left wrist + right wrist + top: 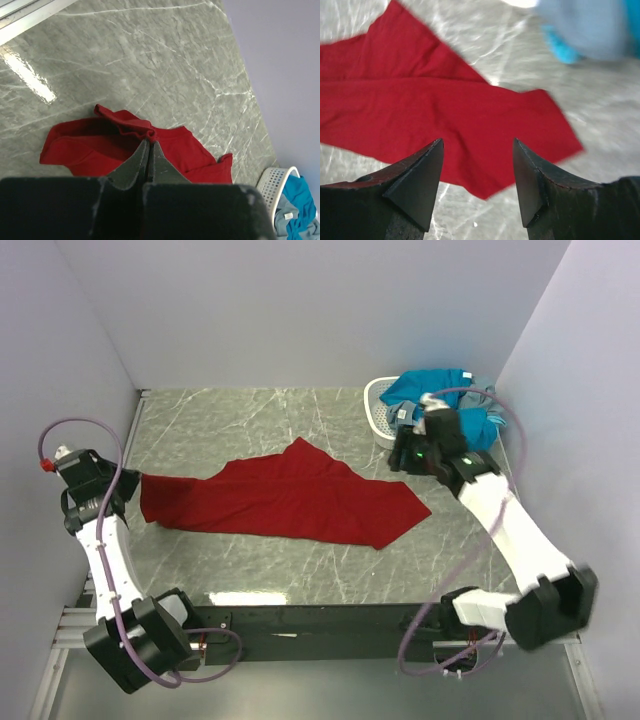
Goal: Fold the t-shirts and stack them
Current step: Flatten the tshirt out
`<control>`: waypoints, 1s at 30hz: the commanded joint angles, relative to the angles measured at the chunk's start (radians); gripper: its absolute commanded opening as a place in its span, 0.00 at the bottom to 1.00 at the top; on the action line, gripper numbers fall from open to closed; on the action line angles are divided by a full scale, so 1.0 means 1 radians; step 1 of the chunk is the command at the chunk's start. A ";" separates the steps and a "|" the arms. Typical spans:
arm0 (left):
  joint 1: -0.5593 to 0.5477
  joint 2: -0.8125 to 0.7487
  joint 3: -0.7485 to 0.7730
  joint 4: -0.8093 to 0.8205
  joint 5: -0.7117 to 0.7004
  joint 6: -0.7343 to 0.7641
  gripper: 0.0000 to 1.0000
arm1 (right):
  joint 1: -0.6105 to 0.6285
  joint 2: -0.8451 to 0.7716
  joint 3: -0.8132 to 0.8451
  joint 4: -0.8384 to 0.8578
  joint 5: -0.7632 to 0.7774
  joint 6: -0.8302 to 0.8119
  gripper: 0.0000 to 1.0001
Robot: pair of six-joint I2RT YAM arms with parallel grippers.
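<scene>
A dark red t-shirt (290, 500) lies spread out, crumpled, across the middle of the marble table. My left gripper (133, 482) is shut on a bunched fold at the shirt's left edge (150, 134), holding it well above the table. My right gripper (398, 458) hovers open over the shirt's right end (420, 100), with nothing between its fingers (427, 170). The teal-blue t-shirt (440, 390) and a grey one (285, 212) are heaped in the basket at the back right.
The white perforated basket (380, 410) stands at the far right against the back wall, just behind my right gripper. Lavender walls close off the back and both sides. A dark rail (300, 620) runs along the near edge.
</scene>
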 commanded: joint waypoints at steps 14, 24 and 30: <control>-0.006 -0.098 -0.155 -0.013 -0.027 0.022 0.01 | 0.186 0.724 0.398 0.185 -0.156 -0.085 0.61; -0.009 -0.098 -0.158 -0.017 -0.013 0.059 0.01 | 0.239 0.904 0.498 0.161 -0.108 -0.059 0.61; -0.024 -0.092 -0.163 -0.019 -0.028 0.081 0.01 | 0.266 0.965 0.500 0.156 -0.015 -0.019 0.61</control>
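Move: The fold running across the red t-shirt, near the foot of its far peak, lies about 10 cm ahead of the right hand, 17 cm to its left and 20 cm below. The peak stands 8 cm beyond that part of the fold and 8 cm farther left; the shirt's right tip is some 3 cm back and 4 cm right of the hand. From the left hand, holding the shirt's left end, the fold is about 11 cm ahead and 45 cm right, 19 cm below. Still pinching the shirt's left end, the left hand lowers it about 5 cm while easing back and slightly right, then holds. The empty right hand swoops down and left about 18 cm, with 10 cm forward early on, to come close over the fold, jaws wide open, tipping down and swinging counter-clockwise some 20 degrees; contact can't be seen. ##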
